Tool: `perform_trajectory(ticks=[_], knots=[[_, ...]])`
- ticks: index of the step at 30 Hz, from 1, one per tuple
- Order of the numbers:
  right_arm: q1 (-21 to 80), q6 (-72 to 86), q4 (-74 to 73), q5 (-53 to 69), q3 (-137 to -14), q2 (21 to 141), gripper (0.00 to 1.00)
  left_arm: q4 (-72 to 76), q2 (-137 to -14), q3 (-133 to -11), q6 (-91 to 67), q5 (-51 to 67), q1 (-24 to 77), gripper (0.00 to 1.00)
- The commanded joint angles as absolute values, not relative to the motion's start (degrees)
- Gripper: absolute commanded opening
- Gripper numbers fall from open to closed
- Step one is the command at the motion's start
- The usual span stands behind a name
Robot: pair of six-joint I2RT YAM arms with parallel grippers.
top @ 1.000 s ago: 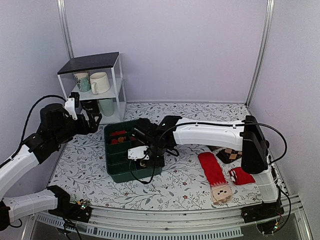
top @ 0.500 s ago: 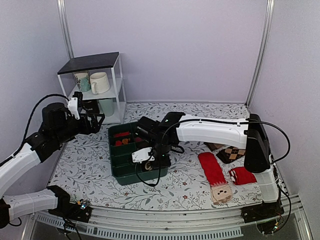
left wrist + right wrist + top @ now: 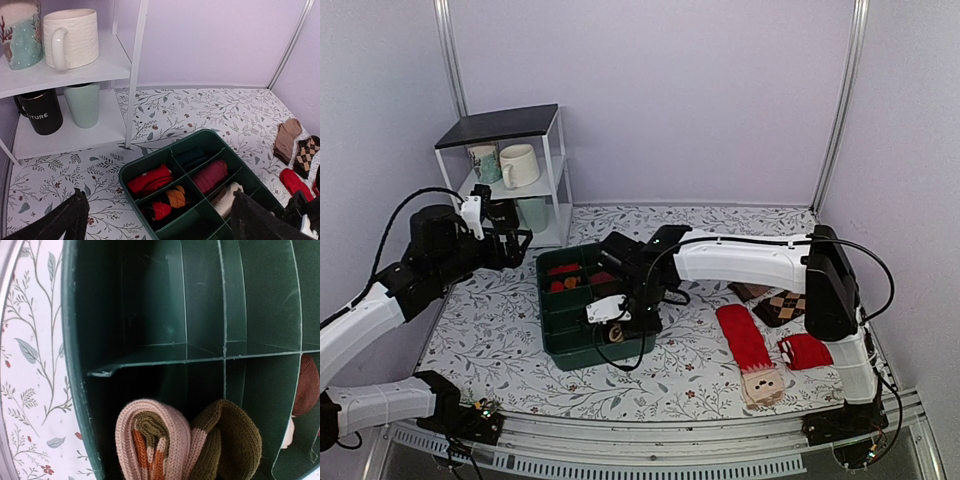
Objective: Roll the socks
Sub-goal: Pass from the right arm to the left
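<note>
The socks (image 3: 187, 442) are a rolled tan-beige knit bundle with olive-brown and orange stripes. They sit low in a near-corner compartment of the green divided box (image 3: 75, 365). My right gripper (image 3: 612, 318) reaches down into that box (image 3: 552, 330) and is shut on the socks (image 3: 613, 333); its fingers are hidden in the right wrist view. My left gripper (image 3: 515, 240) hovers left of the box near the shelf, jaws wide open and holding nothing. In the left wrist view the left gripper (image 3: 159, 194) looks down on the box (image 3: 122, 175).
Other compartments hold rolled pairs: red (image 3: 150, 180), argyle (image 3: 172, 200), maroon (image 3: 210, 176). A white shelf (image 3: 505, 165) with mugs stands at the back left. Red socks with face-patterned ends (image 3: 750, 350) and argyle socks (image 3: 780, 308) lie right of the box.
The green box and my right gripper inside it have shifted a little to the right. The left gripper has edged rightward toward the box.
</note>
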State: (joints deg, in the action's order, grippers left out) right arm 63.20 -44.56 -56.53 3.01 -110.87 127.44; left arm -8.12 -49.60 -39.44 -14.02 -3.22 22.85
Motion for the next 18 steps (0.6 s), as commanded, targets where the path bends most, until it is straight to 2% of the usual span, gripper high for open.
perform_trajectory(ticks=[1, 4, 10, 18], knots=[[59.52, -44.41, -49.59, 9.0, -110.59, 120.77, 0.11, -6.73, -49.28, -39.89, -13.18, -3.16, 22.32, 1.0], [57.92, -43.67, -44.82, 12.12, -109.25, 114.01, 0.12, -5.93, -48.89, -39.08, -13.34, -3.13, 22.37, 1.0], [55.9, -43.95, -55.6, 17.03, -115.75, 114.53, 0.12, -4.97, -49.99, -38.43, -13.6, -2.3, 22.32, 1.0], [52.15, -43.81, -58.75, 36.63, -115.49, 116.19, 0.12, -4.28, -50.18, -37.87, -14.24, -1.92, 22.32, 0.99]])
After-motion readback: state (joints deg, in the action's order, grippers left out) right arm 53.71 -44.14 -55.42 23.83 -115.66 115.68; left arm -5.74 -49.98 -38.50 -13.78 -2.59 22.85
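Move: The right fingers already grip the rolled olive-and-pink sock down in the near right-hand compartment of the green box, whose middle lies about 6 cm ahead, 4 cm left and 3 cm below. In the box, the beige sock roll is roughly 10 cm ahead and 2 cm left, the maroon roll 14 cm ahead and 3 cm left, both some 3 cm lower. From the idle left gripper, the held sock lies about 9 cm back, 15 cm right and 18 cm below. Straight up and quickly, the right hand draws the rolled sock out of its compartment, rising about 14 cm, swinging slightly outward over the box and easing partly back near the top. On the way the wrist tilts some 25 degrees, so the downward fingers come to slant towards the left, keeping their pinch on the sock. ##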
